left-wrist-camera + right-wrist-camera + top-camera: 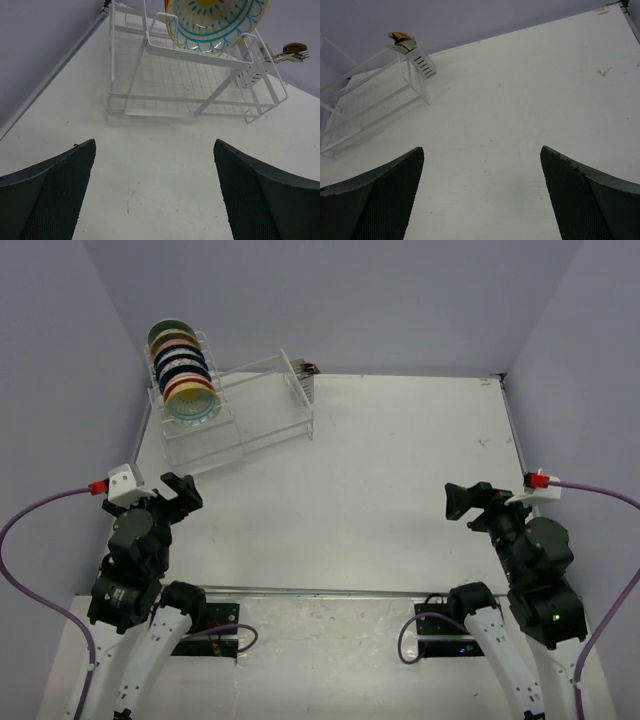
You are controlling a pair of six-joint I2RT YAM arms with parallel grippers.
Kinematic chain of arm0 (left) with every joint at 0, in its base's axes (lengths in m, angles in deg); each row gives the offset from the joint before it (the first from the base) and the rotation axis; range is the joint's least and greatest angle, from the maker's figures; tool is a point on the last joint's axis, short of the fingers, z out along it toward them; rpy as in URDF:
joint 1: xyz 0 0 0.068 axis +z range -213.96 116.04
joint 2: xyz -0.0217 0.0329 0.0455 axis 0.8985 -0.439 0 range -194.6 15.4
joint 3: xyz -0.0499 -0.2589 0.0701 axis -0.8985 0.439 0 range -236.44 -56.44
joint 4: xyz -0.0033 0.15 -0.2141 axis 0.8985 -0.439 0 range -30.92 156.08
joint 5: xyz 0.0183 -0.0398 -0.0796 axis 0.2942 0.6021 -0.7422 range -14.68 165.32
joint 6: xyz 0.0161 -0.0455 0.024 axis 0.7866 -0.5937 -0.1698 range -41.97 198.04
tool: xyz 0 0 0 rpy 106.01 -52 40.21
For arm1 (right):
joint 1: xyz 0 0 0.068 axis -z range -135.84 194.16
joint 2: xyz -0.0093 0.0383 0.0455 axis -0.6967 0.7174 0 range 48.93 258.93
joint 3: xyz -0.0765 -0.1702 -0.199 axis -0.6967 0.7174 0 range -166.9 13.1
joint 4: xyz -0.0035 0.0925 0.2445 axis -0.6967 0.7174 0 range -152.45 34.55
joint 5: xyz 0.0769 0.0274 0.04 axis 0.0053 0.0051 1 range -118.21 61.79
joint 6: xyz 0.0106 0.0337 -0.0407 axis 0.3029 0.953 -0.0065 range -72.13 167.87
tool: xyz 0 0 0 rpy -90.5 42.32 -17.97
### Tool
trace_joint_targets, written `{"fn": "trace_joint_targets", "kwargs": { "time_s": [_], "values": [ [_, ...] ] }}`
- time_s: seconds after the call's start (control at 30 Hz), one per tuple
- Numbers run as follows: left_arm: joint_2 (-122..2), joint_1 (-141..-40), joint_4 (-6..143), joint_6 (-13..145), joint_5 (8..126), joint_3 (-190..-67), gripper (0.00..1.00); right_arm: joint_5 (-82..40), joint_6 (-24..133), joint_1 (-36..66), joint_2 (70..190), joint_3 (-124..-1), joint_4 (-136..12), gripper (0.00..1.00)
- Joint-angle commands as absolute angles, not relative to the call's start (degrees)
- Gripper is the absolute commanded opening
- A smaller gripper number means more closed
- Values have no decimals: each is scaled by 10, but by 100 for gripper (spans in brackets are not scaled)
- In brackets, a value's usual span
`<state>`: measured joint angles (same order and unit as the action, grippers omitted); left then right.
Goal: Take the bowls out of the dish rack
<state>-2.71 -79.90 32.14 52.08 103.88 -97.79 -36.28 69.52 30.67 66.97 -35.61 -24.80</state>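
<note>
Several patterned bowls [183, 372] stand on edge in a row in the tall tier of the white dish rack [262, 405] at the table's far left. The frontmost bowl [216, 21], yellow with a teal pattern, fills the top of the left wrist view above the rack's lower tier [175, 82]. My left gripper [184, 492] hangs open near the table's front left, well short of the rack, nothing between its fingers. My right gripper [458, 502] is open at the front right over bare table. The right wrist view catches only the rack's right end [375, 102].
A small slotted holder [419, 61] with a brown-and-gold item in it hangs on the rack's right end. Purple walls close in the white table [400, 470] on the left, back and right.
</note>
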Motion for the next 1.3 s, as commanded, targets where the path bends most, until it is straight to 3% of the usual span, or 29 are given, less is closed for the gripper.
{"fn": "trace_joint_targets", "kwargs": {
  "time_s": [0.0,0.1,0.27,0.43,0.6,0.9,1.27],
  "values": [
    [-24,-802,333,521,1046,-987,100,-380,698,305,664,-365,-264,99],
    [-30,-802,298,490,1028,-1018,100,-375,701,305,660,-367,-263,99],
    [-20,-802,281,399,898,-1070,100,-324,706,305,641,-359,-289,99],
    [-24,-802,378,290,728,-1051,100,-289,716,305,623,-343,-305,99],
    [-95,-801,459,161,642,-1043,100,-285,729,305,616,-337,-298,99],
    [-173,-801,456,39,886,-1095,100,-256,752,305,606,-325,-315,99],
    [-349,-802,451,28,1065,-1199,96,-253,752,305,589,-323,-308,99]
  ]
}}
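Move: The frontmost bowl, white inside with a blue and yellow pattern, hangs in the dish rack about 24 cm ahead of the left hand, some 4 cm to its right and about level. The red-rimmed bowl sits about 3 cm farther out than that one; the green bowl ending the row lies some 18 cm beyond the front bowl and 10 cm to its left. From the right hand the front bowl is roughly 25 cm ahead and 65 cm to the left, about level. The left arm, fingers wide open and empty, first swings about 12 cm to the right and 8 cm up while drawing back slightly, then turns forward some 12 cm towards the front bowl, easing back left about 5 cm, with the wrist rolling nearly 50 degrees so that the hand's left side dips and its right side rises. The right hand, also open and clear of everything, drifts about 3 cm left and a little back and up, turning some 10 degrees counter-clockwise. ##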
